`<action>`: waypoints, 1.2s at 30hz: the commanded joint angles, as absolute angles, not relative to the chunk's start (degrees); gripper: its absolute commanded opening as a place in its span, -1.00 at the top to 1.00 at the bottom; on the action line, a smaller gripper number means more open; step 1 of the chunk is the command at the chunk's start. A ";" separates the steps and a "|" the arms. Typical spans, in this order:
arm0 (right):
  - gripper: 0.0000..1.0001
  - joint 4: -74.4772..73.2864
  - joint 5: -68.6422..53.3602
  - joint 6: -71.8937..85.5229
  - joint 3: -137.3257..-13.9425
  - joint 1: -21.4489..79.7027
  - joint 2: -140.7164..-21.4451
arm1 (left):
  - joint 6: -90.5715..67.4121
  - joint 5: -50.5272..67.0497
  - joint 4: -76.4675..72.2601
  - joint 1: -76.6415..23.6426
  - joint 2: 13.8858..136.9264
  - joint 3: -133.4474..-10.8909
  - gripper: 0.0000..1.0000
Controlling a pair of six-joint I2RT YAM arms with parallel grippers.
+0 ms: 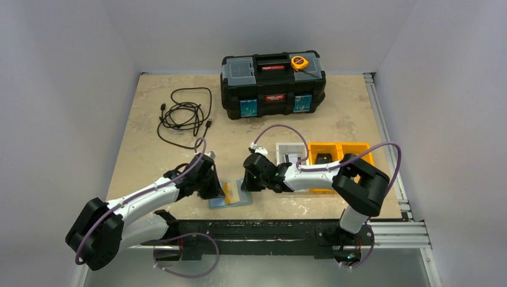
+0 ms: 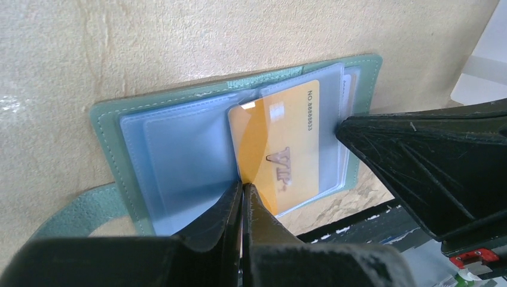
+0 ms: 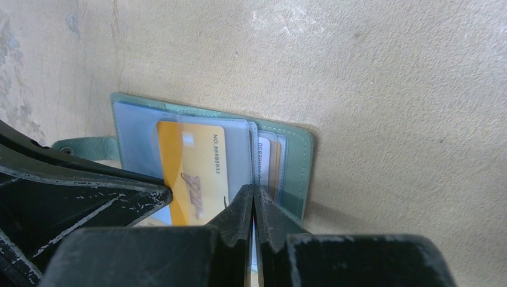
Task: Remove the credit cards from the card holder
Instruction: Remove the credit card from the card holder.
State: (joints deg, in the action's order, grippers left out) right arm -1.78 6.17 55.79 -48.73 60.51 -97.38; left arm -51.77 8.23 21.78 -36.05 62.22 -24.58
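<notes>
The card holder (image 1: pixel 234 199) lies open near the table's front edge, teal with pale blue pockets (image 2: pixel 179 149). A tan-orange card (image 2: pixel 287 137) marked VIP sticks partly out of a pocket. My left gripper (image 2: pixel 242 186) is shut on this card's near edge. My right gripper (image 3: pixel 254 192) is shut on a clear pocket leaf of the card holder (image 3: pixel 296 161), at its right side. In the top view the left gripper (image 1: pixel 220 190) and right gripper (image 1: pixel 246 182) are apart, at either side of the holder. The card also shows in the right wrist view (image 3: pixel 191 161). The black card is hidden.
A black toolbox (image 1: pixel 273 84) with a yellow tape measure (image 1: pixel 299 61) on it stands at the back. A coiled black cable (image 1: pixel 184 113) lies at the back left. A white bin (image 1: pixel 289 152) and orange bins (image 1: pixel 338 152) sit right of the holder.
</notes>
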 commanded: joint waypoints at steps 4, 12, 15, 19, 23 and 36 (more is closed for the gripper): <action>1.00 -13.40 8.89 54.14 -44.30 60.04 -101.51 | -49.66 4.10 28.23 -35.51 59.11 -26.78 1.00; 1.00 -12.85 8.36 53.41 -45.20 60.03 -100.76 | -48.97 5.11 30.29 -34.99 54.52 -27.84 1.00; 1.00 -12.92 8.16 53.02 -46.03 60.01 -101.29 | -49.78 8.01 26.84 -34.92 54.62 -26.63 0.87; 1.00 -12.92 7.99 52.65 -46.52 60.01 -101.51 | -50.76 11.04 22.42 -34.89 57.98 -25.18 0.72; 1.00 -13.05 8.08 52.48 -46.62 60.03 -101.34 | -51.40 11.93 19.41 -34.82 60.97 -23.85 0.56; 1.00 -12.85 7.71 52.18 -46.68 60.03 -101.61 | -54.68 15.12 11.77 -34.27 64.05 -21.04 0.54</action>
State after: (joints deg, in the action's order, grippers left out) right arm -1.89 5.34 55.13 -49.01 60.31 -97.38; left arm -52.97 13.93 15.46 -34.81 63.26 -22.20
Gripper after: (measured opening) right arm 0.003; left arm 0.240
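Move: The gold bank card, half out of its pocket, has its middle about 3 cm right of the closed left fingertips and 1 cm ahead, roughly 1 cm below the hand point. The green holder's strap is some 8 cm left of them and level; the closed right gripper stands about 7 cm to their right, 1 cm ahead. From the right hand, the gold card's middle is around 5 cm left, neither ahead nor back, and 1 cm below. The left hand, its shut fingertips already on the left part of the gold card, goes about 2 cm farther left towards the strap, hops up some 1.5 cm, then comes back right roughly 3.5 cm while sinking to its old height, the fingers opening to a quarter of their range on the way. It ends with the tips straddling the card's left edge, one just off it and the other over its face, while the closed right gripper stays in place, still holding down the holder to the right of the card. ##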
